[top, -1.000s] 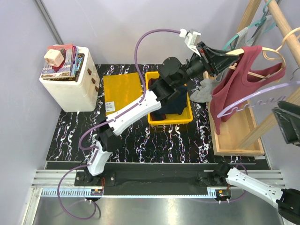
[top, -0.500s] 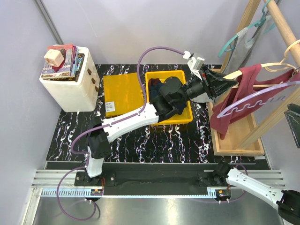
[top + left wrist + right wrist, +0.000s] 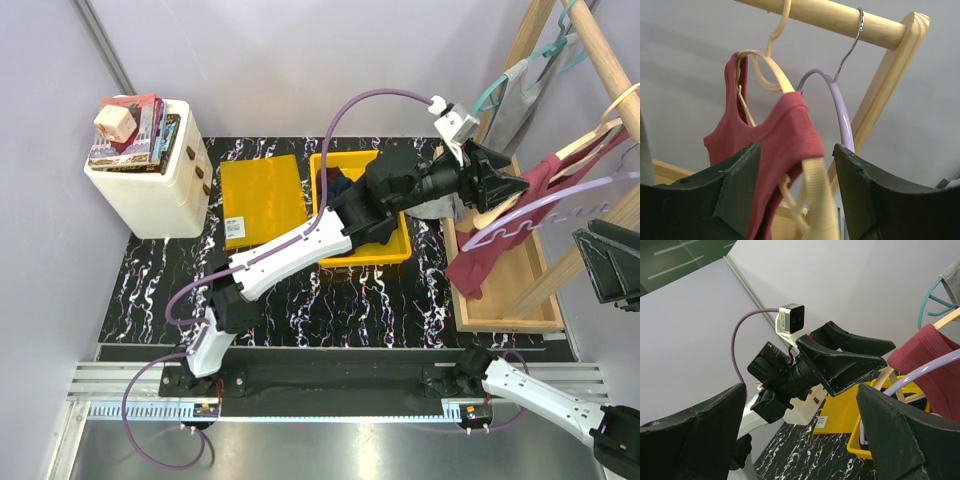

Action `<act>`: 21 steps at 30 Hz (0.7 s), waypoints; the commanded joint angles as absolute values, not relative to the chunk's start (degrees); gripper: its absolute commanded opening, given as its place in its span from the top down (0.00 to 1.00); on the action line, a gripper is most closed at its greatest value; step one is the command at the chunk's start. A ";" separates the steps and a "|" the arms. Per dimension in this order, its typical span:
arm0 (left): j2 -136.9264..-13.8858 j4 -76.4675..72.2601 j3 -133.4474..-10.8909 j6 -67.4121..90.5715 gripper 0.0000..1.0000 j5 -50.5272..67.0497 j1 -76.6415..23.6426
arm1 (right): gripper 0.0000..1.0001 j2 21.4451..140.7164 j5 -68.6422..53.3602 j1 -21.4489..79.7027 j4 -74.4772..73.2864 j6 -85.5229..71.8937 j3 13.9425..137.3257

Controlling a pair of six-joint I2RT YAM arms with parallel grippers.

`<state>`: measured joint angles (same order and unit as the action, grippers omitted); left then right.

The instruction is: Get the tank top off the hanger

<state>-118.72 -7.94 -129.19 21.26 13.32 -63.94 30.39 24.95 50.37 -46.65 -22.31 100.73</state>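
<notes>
A dark red tank top (image 3: 478,258) hangs on a cream hanger (image 3: 598,128) from the wooden rail (image 3: 840,17) at the right. In the left wrist view one strap of the tank top (image 3: 780,130) sits near the tip of the cream hanger's (image 3: 817,200) near arm. My left gripper (image 3: 508,186) is open around that tip and strap, and its fingers (image 3: 735,190) do not press on them. A purple hanger (image 3: 841,112) hangs just in front. At the far right my right gripper (image 3: 603,268) is open and empty, facing the left gripper (image 3: 889,355).
A yellow bin (image 3: 362,257) of dark clothes stands mid-table beside a yellow lid (image 3: 262,195). A white drawer unit (image 3: 150,195) with books stands at the back left. The rack's wooden base (image 3: 500,300) lies at the right. A grey garment on a teal hanger (image 3: 520,82) hangs behind.
My left gripper swung down and then right along the hanger arm, and its jaws opened off the tank top strap. The tank top now sags lower. The right gripper shifted slightly.
</notes>
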 commanded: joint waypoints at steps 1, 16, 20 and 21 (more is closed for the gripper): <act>-120.94 -0.62 -135.09 17.84 0.34 14.94 -63.90 | 0.00 29.71 26.10 50.54 -46.41 -22.32 100.02; -126.21 -4.75 -139.92 20.57 0.28 18.99 -64.16 | 0.00 28.74 25.93 50.54 -46.32 -22.67 98.79; -128.48 -6.41 -141.23 21.62 0.35 18.20 -64.16 | 0.00 28.65 26.19 50.54 -46.32 -22.76 98.44; -129.11 -6.33 -142.89 22.32 0.39 17.85 -64.16 | 0.00 28.65 26.19 50.54 -46.32 -22.76 98.44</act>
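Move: The end of the wooden hanger lies about 4 cm below the left hand, some 2 cm to its left and 2 cm back. The red tank top's strap, still over that hanger, is roughly 4 cm to the hand's right, 3 cm below and 1 cm back; the purple hanger's bar passes some 5 cm right, 6 cm back and 2 cm lower. From the right hand the wooden hanger's end is about 15 cm ahead, 7 cm left and 11 cm below. Down and to the right, about 4 cm and 3 cm, the left hand sinks with its fingers kept open, bringing them around the bare end of the wooden hanger just short of the red tank top's strap. The wrist tips the fingers down some 5 degrees and turns slightly clockwise. The fingers haven't closed, and whether a pad touches the wood can't be told. ##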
